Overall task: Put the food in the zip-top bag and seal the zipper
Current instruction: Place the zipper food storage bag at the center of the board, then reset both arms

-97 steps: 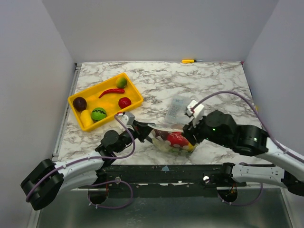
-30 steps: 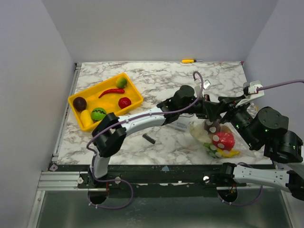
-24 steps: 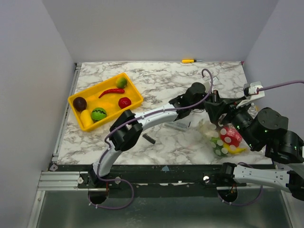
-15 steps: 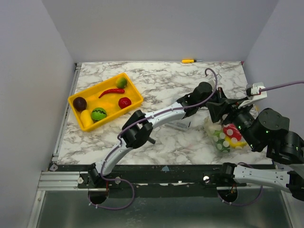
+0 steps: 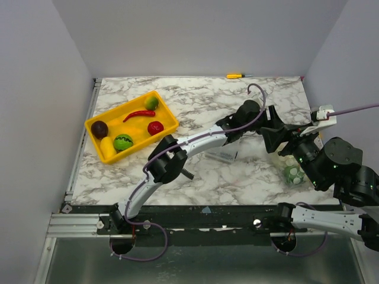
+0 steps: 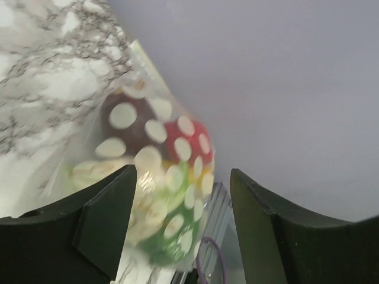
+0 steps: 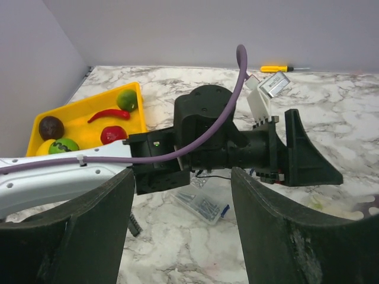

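The zip-top bag (image 5: 291,173) lies at the table's right edge, partly behind my right arm. It is clear with white dots and holds dark purple, red, yellow and green food (image 6: 155,177). My left gripper (image 5: 277,133) reaches far right; its jaws stand wide apart (image 6: 183,177), with the bag just ahead of them beside the left finger and not pinched. The zipper is too blurred to tell whether it is sealed. My right gripper (image 7: 182,231) is open and empty, facing the left wrist. More food (image 5: 139,114) lies in the yellow tray (image 5: 169,112).
A small clear box of screws (image 7: 204,204) lies under the left arm, with a short black part (image 5: 185,173) near it. A yellow screwdriver (image 5: 235,76) rests by the back wall. The bag sits close to the right wall and the table's edge.
The left arm swung right, dragging the bag toward the right edge. Its jaws, shut on the bag before, have now opened and let it go. The right gripper stayed open.
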Available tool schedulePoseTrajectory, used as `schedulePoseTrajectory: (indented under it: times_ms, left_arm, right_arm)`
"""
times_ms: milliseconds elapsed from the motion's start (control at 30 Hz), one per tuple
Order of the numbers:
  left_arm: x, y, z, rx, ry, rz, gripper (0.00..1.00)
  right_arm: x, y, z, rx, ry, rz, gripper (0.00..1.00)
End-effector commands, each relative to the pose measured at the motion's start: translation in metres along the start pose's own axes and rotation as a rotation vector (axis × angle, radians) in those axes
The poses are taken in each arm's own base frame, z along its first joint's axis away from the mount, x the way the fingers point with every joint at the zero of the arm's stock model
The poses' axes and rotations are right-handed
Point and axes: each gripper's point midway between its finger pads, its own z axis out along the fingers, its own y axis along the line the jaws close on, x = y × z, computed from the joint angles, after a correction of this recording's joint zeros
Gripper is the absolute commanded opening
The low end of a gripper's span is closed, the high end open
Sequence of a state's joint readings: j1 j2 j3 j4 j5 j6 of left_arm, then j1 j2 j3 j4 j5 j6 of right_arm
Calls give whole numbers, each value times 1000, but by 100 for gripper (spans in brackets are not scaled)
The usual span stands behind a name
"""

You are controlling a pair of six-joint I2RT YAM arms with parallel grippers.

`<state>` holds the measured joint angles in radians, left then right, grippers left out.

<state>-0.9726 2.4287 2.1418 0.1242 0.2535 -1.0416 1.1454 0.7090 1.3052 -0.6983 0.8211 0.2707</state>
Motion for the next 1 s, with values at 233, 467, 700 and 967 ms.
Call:
schedulePoseTrajectory:
  times_ms: [233, 467, 700, 967]
  left_arm:
    - [-32, -69, -127, 33, -76, 314, 76]
    - [-51, -102, -245, -13, -208, 555, 95]
    - [-70, -106, -368, -171, -400, 713, 99]
    - [-90, -106, -481, -343, -619, 787, 99]
  right_arm:
    - [-2, -6, 1, 35, -23, 29, 75]
    - [-18, 3, -3, -31, -70, 63, 100]
    - [-29, 13, -7, -109, -114, 92, 100]
    - [-37, 1, -7, -47, -176, 164, 100]
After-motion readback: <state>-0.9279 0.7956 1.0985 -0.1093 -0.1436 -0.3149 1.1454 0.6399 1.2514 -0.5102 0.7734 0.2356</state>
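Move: The bag of food, already let go, sits on the board about 7 cm to the right of the left hand, 5 cm back and some 17 cm below it. From that hand the clear parts case is about 20 cm left and 10 cm ahead, and the small black comb roughly 36 cm left and 5 cm back, both some 20 cm down. From the right hand, the bag lies around 17 cm right, 9 cm ahead and 37 cm below. The bag is left behind as the empty left hand pulls away from it, first nearly level, then climbing: nearly 40 cm left, over 20 up and about 14 back, fingers opening from two-thirds to full. Its wrist turns some 55 degrees, swinging the fingers from pointing right to forward-right and slightly up. The right hand holds its place above, opens fully and late on rises 3 cm, tilting slightly. ##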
